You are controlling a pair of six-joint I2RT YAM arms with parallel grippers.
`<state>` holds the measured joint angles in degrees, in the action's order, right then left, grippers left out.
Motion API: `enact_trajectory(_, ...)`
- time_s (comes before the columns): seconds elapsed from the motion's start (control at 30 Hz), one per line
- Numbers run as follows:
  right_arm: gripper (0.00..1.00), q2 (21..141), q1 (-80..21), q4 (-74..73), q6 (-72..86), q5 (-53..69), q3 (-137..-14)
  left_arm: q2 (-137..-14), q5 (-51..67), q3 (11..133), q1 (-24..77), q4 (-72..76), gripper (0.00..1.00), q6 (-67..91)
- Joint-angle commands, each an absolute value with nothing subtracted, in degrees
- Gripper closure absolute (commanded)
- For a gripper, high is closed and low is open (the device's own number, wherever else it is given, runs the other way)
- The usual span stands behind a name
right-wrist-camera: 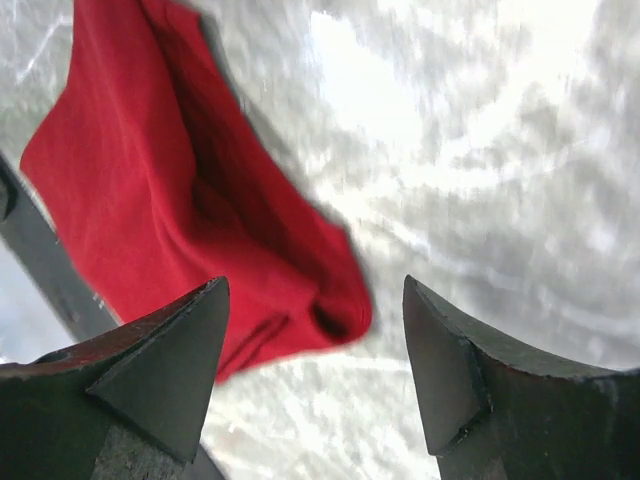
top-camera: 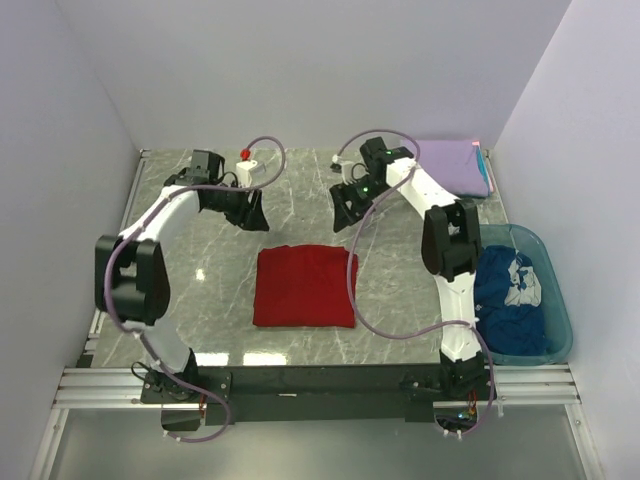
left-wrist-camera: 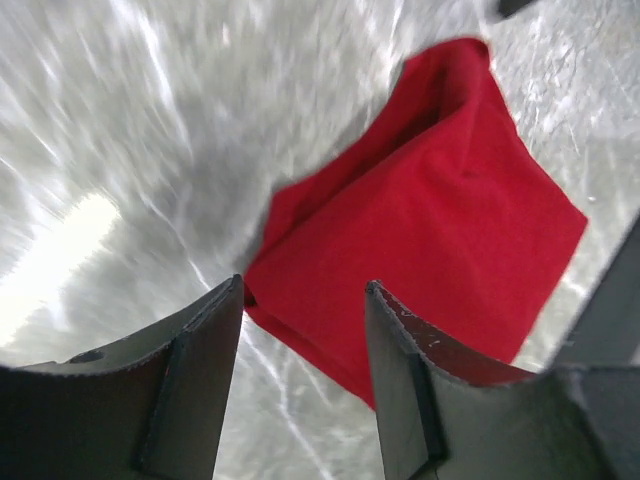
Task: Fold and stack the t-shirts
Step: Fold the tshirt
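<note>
A bright red t-shirt [top-camera: 304, 287] lies folded into a rectangle on the marble table, between the two arms. It also shows in the left wrist view [left-wrist-camera: 430, 230] and the right wrist view [right-wrist-camera: 150, 190]. My left gripper [top-camera: 256, 217] hovers open above the shirt's far left corner, nothing between its fingers [left-wrist-camera: 400, 340]. My right gripper [top-camera: 343, 216] hangs open above the far right corner, also empty. A lavender t-shirt [top-camera: 455, 165] lies folded at the back right. A dark blue t-shirt with white print [top-camera: 512, 290] sits crumpled in the teal tub.
The translucent teal tub [top-camera: 556, 300] stands at the right edge of the table. White walls close in the table on three sides. A small white and red fitting [top-camera: 245, 158] sits on my left gripper. Purple cables loop off both arms.
</note>
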<state>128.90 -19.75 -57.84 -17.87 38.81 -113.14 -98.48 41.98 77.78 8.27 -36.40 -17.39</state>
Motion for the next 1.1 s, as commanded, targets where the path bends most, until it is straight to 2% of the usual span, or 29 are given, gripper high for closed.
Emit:
enact_trajectory(0.0,0.23,123.5,-20.0,-59.7,-18.7,42.1,-108.8,-101.9,47.4,79.4,7.6,-39.1,0.44,-10.8)
enact_trajectory(0.23,0.23,124.0,-20.0,-55.8,-15.6,43.9,-104.2,-108.4,46.7,78.9,6.9,-38.1,0.41,-6.6)
enact_trajectory(0.47,0.22,124.3,-20.0,-56.7,-17.1,46.0,-102.1,-109.5,45.3,77.9,6.9,-38.2,0.40,-6.3)
enact_trajectory(1.07,0.27,126.8,-20.1,-59.8,-19.8,47.9,-103.1,-114.5,44.6,78.3,6.9,-40.1,0.39,-7.2)
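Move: Both empty, open hands hang near the far edge of the folded red t-shirt. Its far-left corner lies some 13 cm below the left hand, about 3 cm to that hand's right and 1 cm back. Its far-right corner lies about 4 cm back of the right hand, straight below otherwise, some 8 cm down; from the right hand, the shirt's middle is 12 cm back and 9 cm left, and the purple pile is 14 cm ahead and 21 cm right. Lower the left gripper about 9 cm towards the red shirt's far-left corner, fast at first and then slowly, easing back slightly and swinging its fingertips back by some 25 degrees until they point right and down. Meanwhile draw the right gripper back about 5 cm and down a little, towards the far-right corner, tilting its tips slightly back. Keep both grippers open. ##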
